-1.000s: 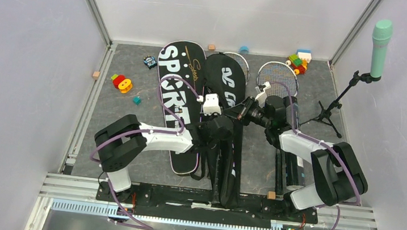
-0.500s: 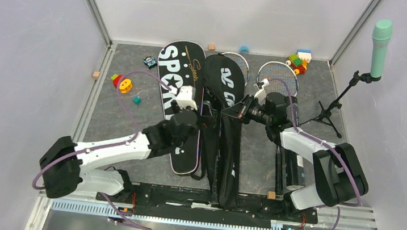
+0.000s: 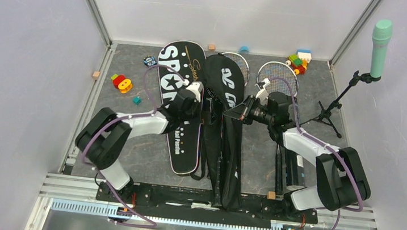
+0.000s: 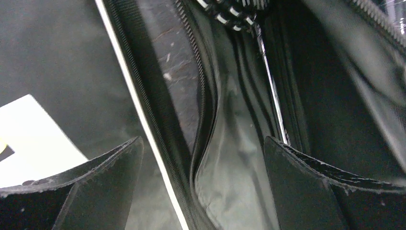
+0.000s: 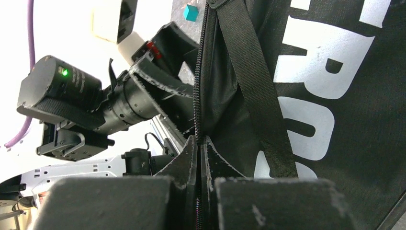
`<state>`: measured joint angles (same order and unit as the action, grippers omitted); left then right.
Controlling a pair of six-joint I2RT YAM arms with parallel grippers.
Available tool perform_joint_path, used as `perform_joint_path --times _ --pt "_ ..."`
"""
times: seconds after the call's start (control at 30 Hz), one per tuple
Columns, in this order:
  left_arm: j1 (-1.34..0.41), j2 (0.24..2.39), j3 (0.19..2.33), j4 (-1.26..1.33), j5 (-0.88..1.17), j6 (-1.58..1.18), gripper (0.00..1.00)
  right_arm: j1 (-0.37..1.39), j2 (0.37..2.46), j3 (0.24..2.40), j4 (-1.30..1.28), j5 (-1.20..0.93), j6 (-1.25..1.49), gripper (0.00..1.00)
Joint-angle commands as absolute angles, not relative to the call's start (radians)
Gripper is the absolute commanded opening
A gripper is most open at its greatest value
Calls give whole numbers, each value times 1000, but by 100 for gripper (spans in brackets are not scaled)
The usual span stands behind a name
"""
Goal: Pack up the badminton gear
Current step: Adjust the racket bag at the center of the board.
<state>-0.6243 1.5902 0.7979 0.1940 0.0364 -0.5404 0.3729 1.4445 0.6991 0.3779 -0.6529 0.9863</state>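
Two black racket bags lie side by side: the SPORT bag (image 3: 174, 112) and the CROSSWAY bag (image 3: 228, 89). My right gripper (image 3: 234, 113) is shut on the CROSSWAY bag's zipper edge (image 5: 198, 143) and holds the flap lifted. My left gripper (image 3: 200, 103) hangs open over the seam between the bags. Its fingers (image 4: 98, 184) stand on either side of the open zipper and shiny lining (image 4: 230, 163), with nothing held. Two racket heads (image 3: 278, 76) lie at the back beside the bags. A long black tube (image 3: 291, 167) lies under the right arm.
A mint-green microphone (image 3: 381, 39) on a black stand stands at the right. Toy blocks lie at the back right (image 3: 298, 60) and at the left (image 3: 121, 83). Metal rails run along the floor's left and near edges.
The left gripper has opened and drawn left off the CROSSWAY bag, its arm swinging out and back. The right gripper has kept hold of the flap.
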Motion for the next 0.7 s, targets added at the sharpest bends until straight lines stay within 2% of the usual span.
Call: perform_joint_path --times 0.0,0.07,0.23,0.27,0.3,0.37,0.4,0.43,0.5,0.57,0.67 --pt "-611 1686 909 311 160 -495 100 367 1408 761 421 -690 959 0" --pt "-609 1735 950 298 137 -487 99 365 1408 764 408 -694 946 0" --pt "-612 1804 1004 299 95 -502 86 356 1387 775 371 -689 905 0" --pt "-612 1806 1004 309 100 -505 75 352 1381 777 366 -689 901 0" --pt "-611 1801 1008 303 109 -501 59 349 1377 787 348 -689 886 0" --pt "-611 1768 1018 248 101 -487 20 339 1378 831 277 -687 822 0" --pt "-611 1740 1017 219 91 -480 9 334 1384 873 218 -677 763 0" --pt "-615 1693 1006 193 76 -477 2 328 1396 924 147 -663 694 0" --pt "-631 1584 980 126 24 -469 2 322 1433 1078 -72 -566 487 0" --pt "-669 1458 958 39 -70 -465 2 325 1473 1264 -284 -357 249 0" --pt "-757 1297 932 -92 -192 -478 2 332 1475 1328 -297 5 79 0"
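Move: My left hand is open. The near-left zipper edge of the racket bag, which it wants, is about 4 cm ahead, 4 cm to its right and 1 cm lower. From that hand, the racket shaft in the open bag lies some 12 cm back and 6 cm right, and the SPORT bag's middle about 10 cm left and 2 cm back. My right hand already holds the opposite zipper edge; the left edge is roughly 6 cm ahead of it, 3 cm left and 9 cm below. I slide my left hand about 5 cm forward and to the right, nearly level, onto the free zipper edge of the racket bag and pinch it shut between my fingers, then pull up some 6 cm, easing left and a little back. My right hand keeps its grip on the other edge, waits for that pinch, then swings forward, up and slightly right while its wrist turns about 30 degrees. ##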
